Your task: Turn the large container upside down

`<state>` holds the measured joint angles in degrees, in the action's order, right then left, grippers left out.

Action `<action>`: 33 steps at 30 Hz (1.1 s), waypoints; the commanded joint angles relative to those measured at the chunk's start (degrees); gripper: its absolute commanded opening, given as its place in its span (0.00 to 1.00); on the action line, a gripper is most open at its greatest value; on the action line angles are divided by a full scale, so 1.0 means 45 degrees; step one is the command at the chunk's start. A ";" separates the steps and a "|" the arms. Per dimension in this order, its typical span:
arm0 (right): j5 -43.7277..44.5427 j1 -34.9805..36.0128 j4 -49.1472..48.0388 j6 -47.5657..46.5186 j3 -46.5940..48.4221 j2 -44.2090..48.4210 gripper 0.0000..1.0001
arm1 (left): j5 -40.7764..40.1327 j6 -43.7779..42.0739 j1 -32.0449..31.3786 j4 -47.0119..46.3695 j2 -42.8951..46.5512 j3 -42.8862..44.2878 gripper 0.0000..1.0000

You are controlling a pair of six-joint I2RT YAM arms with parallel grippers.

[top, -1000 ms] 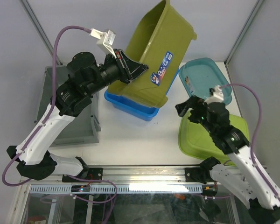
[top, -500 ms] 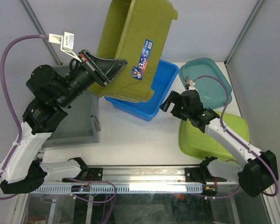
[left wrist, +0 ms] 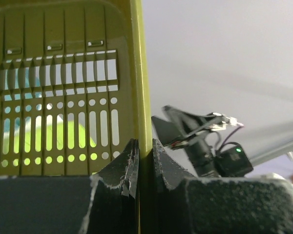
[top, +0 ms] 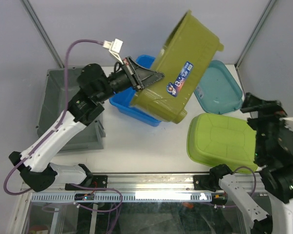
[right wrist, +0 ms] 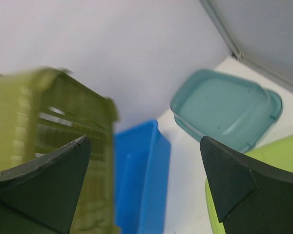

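Observation:
The large container [top: 180,63] is an olive-green tub with a blue label, held in the air and tilted on its side over the back of the table. My left gripper [top: 155,76] is shut on its rim. In the left wrist view the jaws [left wrist: 145,146] pinch the thin green wall edge, with the slotted container [left wrist: 63,73] filling the left. At the far right my right gripper [top: 256,106] stands open, apart from the container. In its own view the right gripper [right wrist: 143,141] holds nothing, and the blurred container [right wrist: 44,146] lies to its left.
A blue bin [top: 132,105] [right wrist: 141,180] sits under the raised container. Behind on the right is a teal lid [top: 219,87] [right wrist: 224,109]. A light green lid [top: 219,139] lies at the front right, and a grey bin [top: 53,112] stands at the left.
The left arm has swung the container to the right and tipped it over further. The right arm has drawn back from the middle to the far right, still open.

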<state>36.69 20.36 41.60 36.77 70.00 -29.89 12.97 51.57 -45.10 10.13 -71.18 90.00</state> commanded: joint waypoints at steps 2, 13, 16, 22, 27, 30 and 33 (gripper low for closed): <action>0.1225 0.0007 0.0828 -0.0920 0.1336 0.0270 0.99 | 0.2751 0.4294 0.0730 -0.7438 -0.0540 -0.1866 0.00; 0.1559 0.0007 0.1535 -0.1024 0.0885 0.0578 0.99 | 0.3088 1.0653 0.1273 -1.5466 -0.2768 -0.6036 0.00; 0.1513 0.0007 0.1550 -0.0965 0.0838 0.0552 0.99 | 0.2939 1.1633 0.1336 -1.6671 -0.3288 -0.6582 0.00; 0.1269 0.0012 0.1589 -0.0838 0.0830 0.0356 0.98 | 0.3209 1.1610 0.1267 -1.6560 -0.3576 -0.5554 0.00; 0.1391 0.0017 0.1633 -0.0626 0.0661 0.0486 0.98 | 0.3351 0.9777 0.0922 -1.3765 -0.3015 -0.3683 0.00; 0.1516 0.0008 0.1643 -0.0594 0.0664 0.0653 0.98 | 0.2978 0.9615 0.0658 -1.3588 -0.2847 -0.3740 0.00; 0.1762 0.0008 0.1634 -0.0659 0.0744 0.0798 0.98 | 0.2528 1.0166 0.0348 -1.4271 -0.3000 -0.4417 0.00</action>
<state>42.35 20.36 50.22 33.34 72.73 -27.09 27.57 95.53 -42.04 -46.30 -88.27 69.45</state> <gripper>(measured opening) 0.981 0.106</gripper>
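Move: My left hand already pinches the large container's rim; its middle hangs about 9 cm to the right, 5 cm ahead and slightly lower. From that hand the lime lid lies level ahead-wise, some 34 cm right and 46 cm below, and the blue container about 25 cm ahead and 45 cm down. From my empty right hand the large container is roughly 19 cm left and 9 cm ahead, a little higher; the teal container is some 31 cm ahead, 9 cm right, 38 cm below. I keep my left fingers shut on the rim and swing the large container down about 10 cm, forward and right, towards my right hand; I go on rolling and tipping the wrist down, turning it clockwise too, some 40 degrees in all, then lift a little and ease back. My open right hand backs off slightly and shifts right, bobbing up and down, touching nothing. ##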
